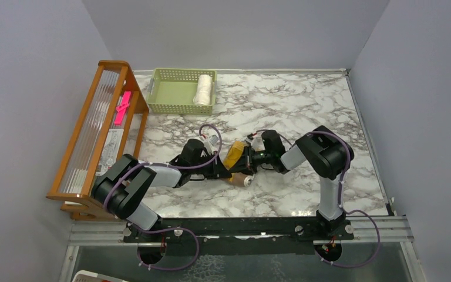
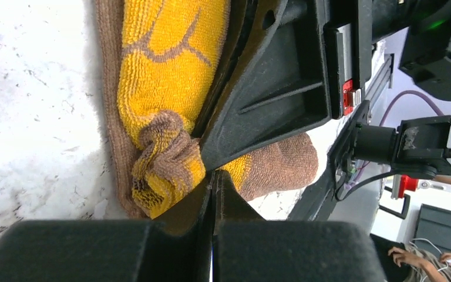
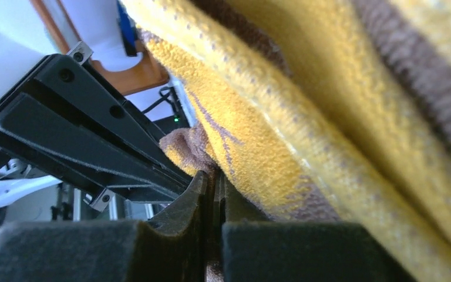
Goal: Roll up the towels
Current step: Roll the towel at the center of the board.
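Observation:
The mustard-yellow towel (image 1: 233, 154) lies partly rolled at the middle of the marble table, with its brown rolled end (image 1: 242, 180) toward the near side. My left gripper (image 1: 228, 172) is shut, its tips pinching a bunched fold of this towel (image 2: 164, 59). My right gripper (image 1: 248, 160) comes from the right and is shut on the towel's edge, with brown cloth (image 3: 305, 117) between its jaws. The two grippers (image 2: 214, 176) (image 3: 214, 176) nearly touch. The cream-white towel (image 1: 204, 89) lies rolled in the basket.
A pale green plastic basket (image 1: 170, 94) stands at the back left of the table. A wooden rack (image 1: 103, 129) with a pink item (image 1: 121, 107) runs along the left edge. Grey walls close in the table on three sides.

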Robot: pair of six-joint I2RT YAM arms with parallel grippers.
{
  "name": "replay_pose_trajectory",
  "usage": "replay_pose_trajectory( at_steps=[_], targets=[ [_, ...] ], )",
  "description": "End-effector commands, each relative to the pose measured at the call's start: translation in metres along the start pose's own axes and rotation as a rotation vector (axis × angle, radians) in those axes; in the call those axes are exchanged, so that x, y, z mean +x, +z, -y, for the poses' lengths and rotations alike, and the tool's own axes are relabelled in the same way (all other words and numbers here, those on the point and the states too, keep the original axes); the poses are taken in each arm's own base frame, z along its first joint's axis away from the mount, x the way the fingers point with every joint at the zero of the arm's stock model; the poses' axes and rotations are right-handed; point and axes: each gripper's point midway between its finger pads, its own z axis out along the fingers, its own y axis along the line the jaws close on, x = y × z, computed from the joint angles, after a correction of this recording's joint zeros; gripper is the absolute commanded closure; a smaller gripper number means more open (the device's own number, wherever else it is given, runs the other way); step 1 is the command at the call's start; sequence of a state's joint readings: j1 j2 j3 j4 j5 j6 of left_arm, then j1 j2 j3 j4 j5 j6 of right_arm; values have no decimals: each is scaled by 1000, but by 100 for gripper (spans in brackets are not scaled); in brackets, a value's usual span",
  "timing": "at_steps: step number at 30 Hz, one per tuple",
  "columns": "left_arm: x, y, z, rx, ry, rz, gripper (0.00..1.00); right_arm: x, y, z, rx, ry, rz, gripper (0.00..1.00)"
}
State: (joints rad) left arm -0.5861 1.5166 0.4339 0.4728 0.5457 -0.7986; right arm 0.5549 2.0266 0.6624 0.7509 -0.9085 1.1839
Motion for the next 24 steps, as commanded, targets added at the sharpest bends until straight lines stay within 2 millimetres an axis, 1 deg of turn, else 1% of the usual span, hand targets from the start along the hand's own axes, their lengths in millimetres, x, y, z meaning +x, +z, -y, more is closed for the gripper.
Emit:
replay_pose_trajectory(
  at_steps=[1,2,5,6,8,10,11,13,15,17,18,20,22,24],
  targets=[
    [8,7,-49,-192,-23,43,100,-15,-6,29,221,-17,65,99],
    [8,8,-52,-205,-22,45,100,-17,-9,32,264,-40,70,99],
    [7,10,-58,-227,-14,48,100,-30,-19,31,368,-141,100,99],
    [8,11,-60,-233,-11,43,100,-35,-23,29,402,-183,112,94],
    [11,14,-64,-240,-11,27,100,-45,-31,22,456,-279,129,78],
    [15,17,-69,-249,-13,6,100,-57,-41,6,496,-395,174,63],
    [14,18,-68,-246,-10,2,100,-65,-47,-4,516,-452,210,57],
    [22,22,-76,-263,-19,-28,100,-79,-62,-26,545,-575,277,50],
    [25,25,-79,-268,-21,-43,100,-90,-75,-52,546,-715,341,47],
    [27,26,-80,-269,-24,-51,100,-92,-84,-75,530,-867,377,47],
    [26,27,-79,-267,-23,-53,100,-90,-89,-91,517,-972,406,47],
    [25,28,-78,-262,-24,-54,100,-75,-89,-113,534,-1245,442,47],
    [24,29,-77,-258,-24,-54,100,-48,-82,-123,535,-1515,430,47],
    [25,29,-76,-255,-27,-57,100,-12,-70,-117,464,-1741,324,47]
  ],
)
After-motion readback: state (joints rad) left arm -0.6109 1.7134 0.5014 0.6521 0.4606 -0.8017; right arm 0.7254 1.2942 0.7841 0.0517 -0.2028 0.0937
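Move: The yellow towel, half rolled up and slightly askew, has its middle some 3 cm ahead and 3 cm right of the left hand, about 2 cm lower. It lies about 3 cm ahead and 3 cm right of the right hand, at its level. The white rolled towel sits roughly 31 cm ahead and 10 cm left of the left hand, and the basket's middle is 31 cm ahead and 18 cm left. Forward first, then steeply up, the right hand opens about halfway, comes free of the yellow towel and rises some 13 cm, rolling its wrist about 70 degrees and drawing back slightly at the end. The left, still closed on the rolled edge, slides about 3 cm forward and a little right and down, keeping its pinch. ##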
